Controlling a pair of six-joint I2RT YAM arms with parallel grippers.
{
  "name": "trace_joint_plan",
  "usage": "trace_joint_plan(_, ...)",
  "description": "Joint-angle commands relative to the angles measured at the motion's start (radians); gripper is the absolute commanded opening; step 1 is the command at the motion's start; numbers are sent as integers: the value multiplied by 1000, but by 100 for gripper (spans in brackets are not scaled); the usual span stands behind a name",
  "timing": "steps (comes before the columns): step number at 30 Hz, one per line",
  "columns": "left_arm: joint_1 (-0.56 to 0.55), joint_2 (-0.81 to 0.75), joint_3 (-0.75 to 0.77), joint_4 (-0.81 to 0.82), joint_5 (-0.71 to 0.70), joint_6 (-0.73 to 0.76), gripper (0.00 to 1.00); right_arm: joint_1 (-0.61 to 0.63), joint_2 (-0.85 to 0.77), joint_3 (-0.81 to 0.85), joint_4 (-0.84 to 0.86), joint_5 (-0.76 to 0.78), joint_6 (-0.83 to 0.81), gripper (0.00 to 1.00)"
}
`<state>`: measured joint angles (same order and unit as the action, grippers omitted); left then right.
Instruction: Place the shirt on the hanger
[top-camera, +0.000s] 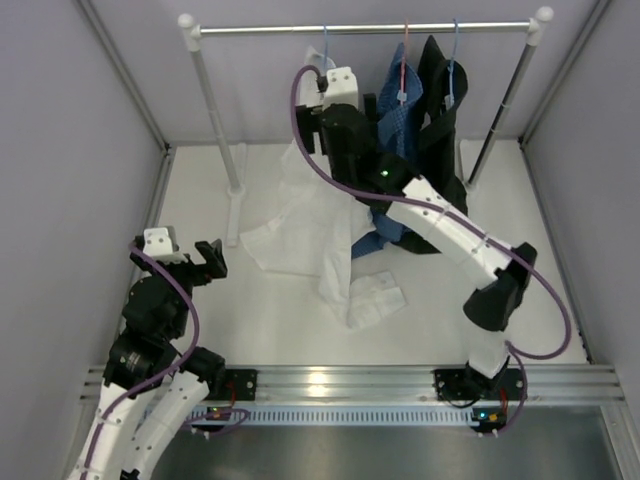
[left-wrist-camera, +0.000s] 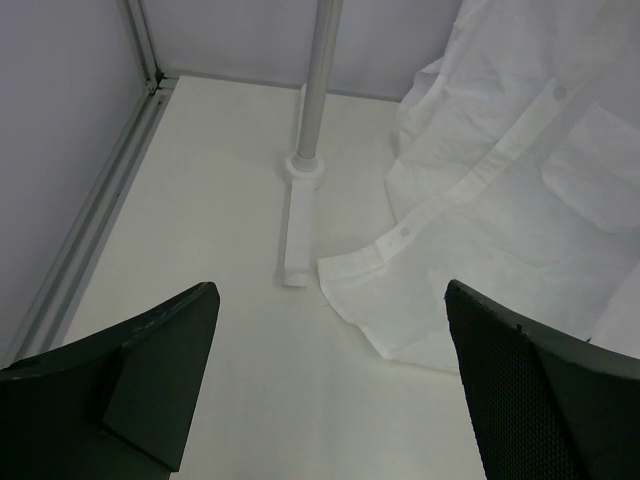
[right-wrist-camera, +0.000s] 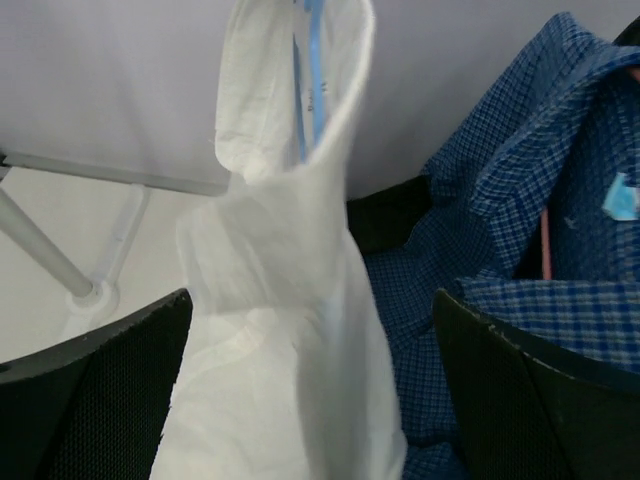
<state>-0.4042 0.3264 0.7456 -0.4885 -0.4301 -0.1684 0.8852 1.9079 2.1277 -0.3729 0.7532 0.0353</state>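
The white shirt hangs by its collar from the light-blue hanger on the rail. Its lower part and a sleeve trail in a heap on the table. In the top view the hanger's hook sits over the rail. My right gripper is up by the rail and open. The hanging shirt falls between its spread fingers without being pinched. My left gripper is open and holds nothing. It hovers well above the table at the left, just short of the shirt's hem.
A blue checked shirt on a red hanger and a black garment on a darker blue hanger hang right of the white shirt. The rail rests on two poles. The left pole's foot lies ahead of my left gripper. Walls close both sides.
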Motion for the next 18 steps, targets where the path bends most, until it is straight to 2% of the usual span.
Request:
trace_joint_plan(1, 36, 28, 3, 54, 28, -19, 98, 11, -295, -121, -17, -44, 38, 99)
trace_joint_plan(4, 71, 49, 6, 53, 39, -28, 98, 11, -439, -314, 6, -77, 38, 100)
trace_joint_plan(5, 80, 54, 9, 50, 39, -32, 98, 11, -539, -366, 12, -83, 55, 100)
trace_joint_plan(8, 94, 100, 29, 18, 24, -45, 98, 9, -752, -645, 57, -120, 63, 99)
trace_joint_plan(9, 94, 115, 41, 1, 16, -51, 98, 8, -853, -704, 58, -94, 66, 99)
trace_joint_plan(11, 94, 152, 64, -74, 13, -94, 98, 6, -946, -812, 48, -40, 64, 99)
trace_joint_plan(14, 94, 195, 67, -143, 89, -100, 98, 1, -1117, -1059, -21, 61, 109, 99)
trace_joint_plan(18, 94, 154, 26, -144, 71, -118, 98, 0, -1296, -1262, -92, 133, 150, 99)
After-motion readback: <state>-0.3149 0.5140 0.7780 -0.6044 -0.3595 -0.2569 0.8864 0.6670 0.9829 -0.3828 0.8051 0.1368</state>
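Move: Hanging just beyond the open right fingers, the white shirt's collar on its hanger is about 5 cm ahead, 2 cm left and 4 cm above that hand. The blue shirt's middle lies some 4 cm ahead, 10 cm right and 12 cm below the hand, and the black garment's some 5 cm ahead, 17 cm right and 12 cm below. From the left hand the collar lies roughly 26 cm ahead, 21 cm right and 14 cm higher. Swinging away from the white shirt it has already let go, the right hand sweeps about 30 cm to the right and back towards its base, passing on the near side of the blue shirt and black garment. It rises some 6 cm, then sinks to about 5 cm below its start, fingers staying wide open. The empty left hand lowers about 5 cm, tipping down. ##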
